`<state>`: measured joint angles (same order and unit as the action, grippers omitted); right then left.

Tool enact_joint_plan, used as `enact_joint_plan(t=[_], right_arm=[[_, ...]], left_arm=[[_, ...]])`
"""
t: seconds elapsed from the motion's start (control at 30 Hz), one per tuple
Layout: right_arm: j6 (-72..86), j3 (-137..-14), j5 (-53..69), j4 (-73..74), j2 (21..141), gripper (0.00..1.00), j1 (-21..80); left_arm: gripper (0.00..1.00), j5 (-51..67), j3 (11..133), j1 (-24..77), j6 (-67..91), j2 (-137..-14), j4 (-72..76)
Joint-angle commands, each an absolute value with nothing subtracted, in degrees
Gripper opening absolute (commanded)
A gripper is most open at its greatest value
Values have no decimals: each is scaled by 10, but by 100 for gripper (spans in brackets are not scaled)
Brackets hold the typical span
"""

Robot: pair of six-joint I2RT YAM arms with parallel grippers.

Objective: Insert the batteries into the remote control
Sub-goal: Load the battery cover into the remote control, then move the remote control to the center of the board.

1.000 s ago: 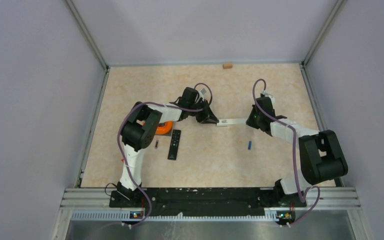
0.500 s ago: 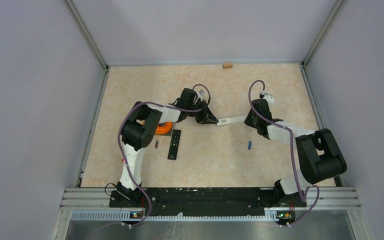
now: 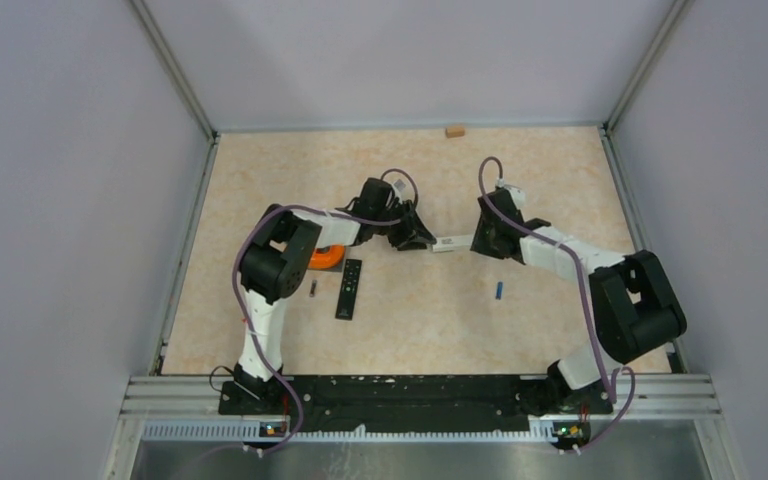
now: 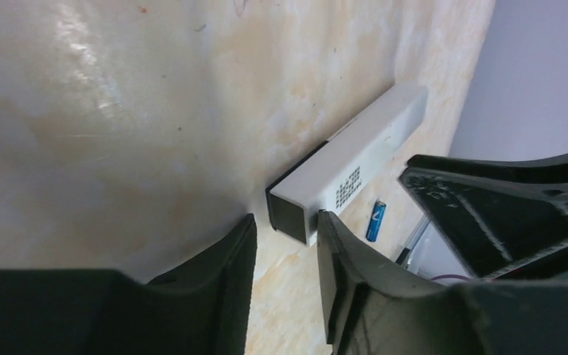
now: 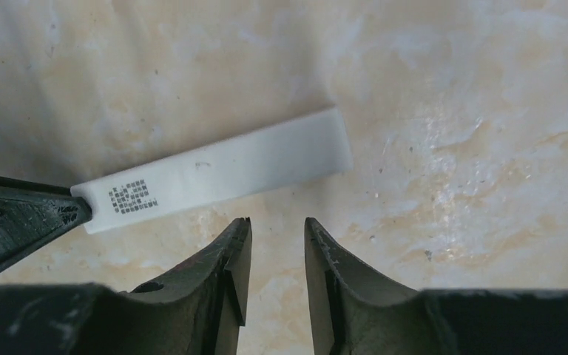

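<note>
A white remote [image 3: 453, 242] lies flat at mid table between my grippers. My left gripper [image 3: 423, 240] is open, its jaws astride the remote's dark left end [image 4: 294, 216]; one fingertip [image 4: 324, 222] touches it and the other stands apart. My right gripper [image 3: 480, 240] is open and empty, with its tips [image 5: 277, 225] just short of the remote's long side [image 5: 214, 170]. A blue battery [image 3: 500, 290] lies on the table near the right arm and shows in the left wrist view [image 4: 375, 220]. A dark battery [image 3: 313, 290] lies by the left arm. The other batteries are out of view.
A black remote [image 3: 349, 289] lies beside the dark battery. An orange object [image 3: 328, 256] sits partly under the left arm. A small tan block [image 3: 454, 130] sits at the back wall. Metal rails edge the table left and right.
My right gripper has moved left, up to the right part of the white remote. The left gripper and the remote have hardly moved.
</note>
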<state>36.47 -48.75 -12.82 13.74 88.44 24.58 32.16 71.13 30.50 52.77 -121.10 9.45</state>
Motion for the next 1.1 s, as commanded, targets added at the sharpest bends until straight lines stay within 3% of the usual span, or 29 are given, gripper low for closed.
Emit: enact_joint_plan(t=[0.0, 0.37, 0.5, 0.8, 1.07], right_arm=[[328, -564, -164, 208, 855, 37, 239], [289, -534, -73, 160, 860, 49, 273], [306, -528, -58, 134, 876, 50, 290], [335, -564, -74, 143, 960, 51, 293], [354, -598, -127, 134, 1004, 55, 291]], left_arm=[[45, 240, 712, 285, 474, -1177, 23], [77, 186, 700, 260, 413, -1049, -47], [98, 111, 657, 257, 378, -979, -80], [99, -90, 538, 249, 351, -808, -134], [99, -139, 472, 237, 316, -729, -198]])
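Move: The remote control, with its cover in place, lies crosswise to the robot. Its middle is roughly 4 cm to the right hand's left, 2 cm ahead and 3 cm below; the blue battery is about 10 cm back and 5 cm right of that hand. From the left hand, whose fingers are at the remote's labelled left end, the middle is some 9 cm right and 2 cm lower. The black remote lies about 20 cm left and 11 cm back, the orange tray 28 cm left, level with the hand. Sweeping left some 21 cm and rising about 8, the left hand leaves the remote's end for a place above the black remote and tray, opening wide and rolling. The right hand lifts about 4 cm with a slight reach forward, shifts back and left some 5 cm while turning roughly 10 degrees counter-clockwise, then sinks about 6 cm to the remote's near long side, fingers spreading wider. ##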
